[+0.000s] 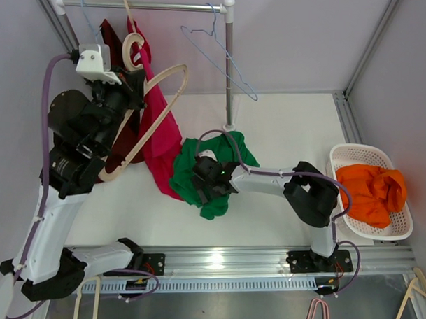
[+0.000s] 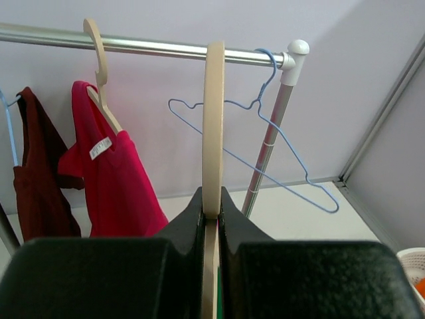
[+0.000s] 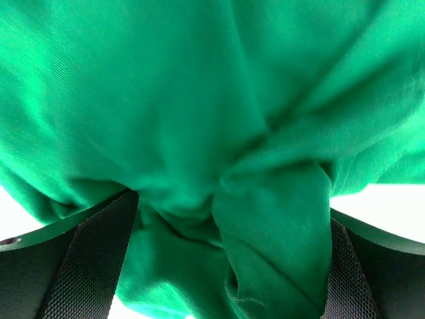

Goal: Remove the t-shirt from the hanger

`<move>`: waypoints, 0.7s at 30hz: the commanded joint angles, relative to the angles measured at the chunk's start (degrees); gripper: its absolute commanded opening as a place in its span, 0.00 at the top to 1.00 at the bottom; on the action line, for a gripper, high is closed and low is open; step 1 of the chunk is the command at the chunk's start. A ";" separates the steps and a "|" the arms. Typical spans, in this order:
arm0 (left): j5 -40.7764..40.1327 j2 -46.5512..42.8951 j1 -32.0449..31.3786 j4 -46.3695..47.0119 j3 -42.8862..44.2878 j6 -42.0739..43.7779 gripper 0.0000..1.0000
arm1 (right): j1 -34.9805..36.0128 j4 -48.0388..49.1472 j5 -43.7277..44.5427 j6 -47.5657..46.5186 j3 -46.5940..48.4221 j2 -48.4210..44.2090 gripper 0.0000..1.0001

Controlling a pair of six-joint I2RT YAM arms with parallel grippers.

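Observation:
My left gripper (image 1: 137, 85) is raised near the rail and shut on a cream wooden hanger (image 1: 162, 105). In the left wrist view the hanger (image 2: 214, 119) stands edge-on between the closed jaws of that gripper (image 2: 212, 199). A green t-shirt (image 1: 186, 178) is bunched over the middle of the table, off the cream hanger. My right gripper (image 1: 210, 180) is pushed into it. In the right wrist view the green cloth (image 3: 199, 119) fills the frame. The fingers (image 3: 99, 259) stand wide apart with a thick fold between them, against the right-hand finger.
A red t-shirt (image 1: 159, 133) hangs on another wooden hanger from the rail (image 1: 158, 5), beside a dark red garment (image 1: 110, 33) and an empty blue wire hanger (image 1: 227, 57). The rail's post (image 1: 229, 68) stands behind the green shirt. A white basket (image 1: 353, 154) at right holds an orange garment (image 1: 371, 185).

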 commanded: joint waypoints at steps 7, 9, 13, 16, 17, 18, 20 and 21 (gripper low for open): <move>-2.02 3.75 0.49 10.00 3.25 4.97 0.99 | -0.21 -2.05 3.85 1.91 -0.66 -1.26 1.00; -2.28 4.54 0.49 11.22 3.34 5.23 0.99 | -0.12 -3.27 5.08 3.57 -4.17 -9.77 1.00; -4.38 6.83 0.58 13.42 4.48 7.78 0.99 | -0.30 -11.43 9.55 7.17 -9.64 -29.45 1.00; -5.97 7.97 0.67 16.40 3.78 8.48 0.99 | -3.09 -20.66 14.57 8.50 -6.75 -44.14 1.00; -6.15 8.32 0.67 16.94 4.12 8.49 0.99 | -4.42 -22.59 15.80 8.33 -2.65 -46.69 1.00; -6.15 8.67 0.76 17.29 4.30 8.49 0.99 | -5.91 -25.57 17.98 7.98 -0.09 -50.37 1.00; -6.67 9.99 0.76 17.21 6.49 7.88 0.99 | -11.09 -27.70 20.02 5.08 8.32 -51.90 1.00; -6.85 11.30 0.67 16.86 6.85 7.61 0.99 | -13.11 -28.23 22.29 4.03 11.60 -51.38 1.00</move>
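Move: The green t-shirt lies crumpled on the table right under the right hand, its middle about 4 cm ahead and some 2 cm below the open fingers; the white basket is some 50 cm to the right, about level. The pink t-shirt hangs about 15 cm left, 15 ahead and 27 up. From the left hand, which holds the wooden hanger, the rail is roughly 18 cm straight ahead and 12 up; the blue hanger hangs 20 cm ahead, 13 right, level. The right hand nudges about 1.5 cm forward and left as its wide-open fingers shut on the green t-shirt, pinching a fold, then it sweeps up nearly 30 cm and some 17 cm to the right towards the basket, fast, its downward-pointing fingers swinging up and the hand turning clockwise. The left hand keeps its grip on the wooden hanger and eases about 5 cm forward and slightly up towards the rail, tipping up a little. ##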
